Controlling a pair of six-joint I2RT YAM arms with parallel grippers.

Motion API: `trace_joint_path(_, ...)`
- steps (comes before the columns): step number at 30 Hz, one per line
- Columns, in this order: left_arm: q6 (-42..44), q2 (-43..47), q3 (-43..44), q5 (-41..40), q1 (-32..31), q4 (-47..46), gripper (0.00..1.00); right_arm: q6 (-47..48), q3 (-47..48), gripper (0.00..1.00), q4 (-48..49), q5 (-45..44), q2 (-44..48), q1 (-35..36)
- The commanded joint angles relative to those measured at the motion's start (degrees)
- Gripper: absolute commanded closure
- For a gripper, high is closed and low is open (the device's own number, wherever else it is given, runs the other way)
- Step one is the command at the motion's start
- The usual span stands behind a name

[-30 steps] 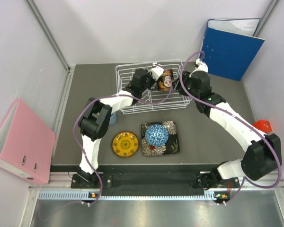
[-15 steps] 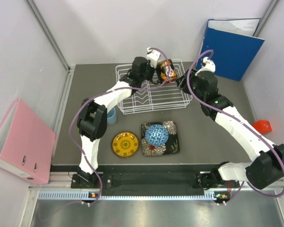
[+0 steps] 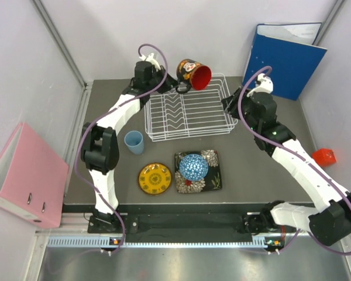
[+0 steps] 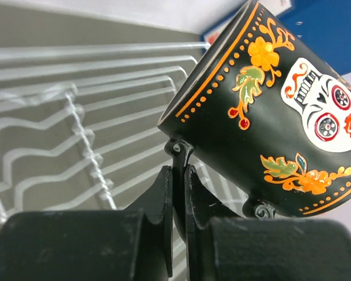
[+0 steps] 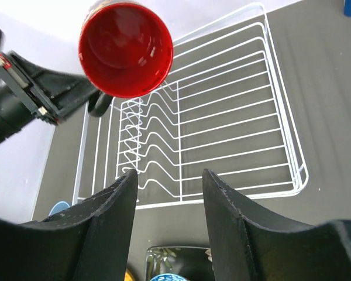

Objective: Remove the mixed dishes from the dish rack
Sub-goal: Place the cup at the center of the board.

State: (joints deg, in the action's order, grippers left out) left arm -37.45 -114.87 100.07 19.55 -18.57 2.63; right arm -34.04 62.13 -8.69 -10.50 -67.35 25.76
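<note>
My left gripper (image 3: 179,88) is shut on the handle of the dark patterned mug (image 3: 194,74) and holds it tilted in the air over the far edge of the white wire dish rack (image 3: 190,136). The mug's red inside faces right. In the left wrist view the fingers (image 4: 178,175) pinch the handle of the mug (image 4: 269,117) above the rack (image 4: 76,111). My right gripper (image 3: 228,105) is open and empty at the rack's right end; it shows in the right wrist view (image 5: 168,172), with the mug (image 5: 126,50) beyond. No dishes show inside the rack.
The blue bowl (image 3: 193,167) sits on the black square floral plate (image 3: 213,172) in front of the rack. The yellow plate (image 3: 154,178) and light blue cup (image 3: 134,141) lie to its left. A blue binder (image 3: 284,58), a pink binder (image 3: 23,175) and a red object (image 3: 324,156) stand at the sides.
My left gripper has lifted the mug up out of the rack and swung it so the red inside shows. My right arm has drawn back to the right.
</note>
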Motion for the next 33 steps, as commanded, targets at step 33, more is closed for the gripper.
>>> trace_joint_path(33, -41.66, 12.04, -23.96, 24.57, -4.55, -45.18, 1.0, 7.5, 17.33, 0.5, -3.01, -1.45, -9.73, 0.43)
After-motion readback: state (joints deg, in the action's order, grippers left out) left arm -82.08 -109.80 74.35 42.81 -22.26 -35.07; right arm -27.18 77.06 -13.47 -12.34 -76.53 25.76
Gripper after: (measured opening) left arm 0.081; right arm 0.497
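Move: The left gripper holds the mug by its handle, the mug's middle about 4 cm ahead, 6 cm right and 2 cm up. The right gripper waits some 17 cm right, 17 cm back and 5 cm up; the rack lies 20 cm below and 4 cm right, 2 cm back. The floral board is roughly 32 cm back, 7 cm right and 23 cm down. For the open right gripper, the mug is about 21 cm ahead, 11 cm left and 3 cm down. Keep the left fingers shut on the mug's handle and carry the mug back about 11 cm and some 7 cm right over the rack, towards the right gripper, swinging the fingers clockwise until they point mostly right and rolling the hand's left side down. Let the right gripper, still open, ease slightly back and right, then rise about 4 cm and reach forward towards the mug. ##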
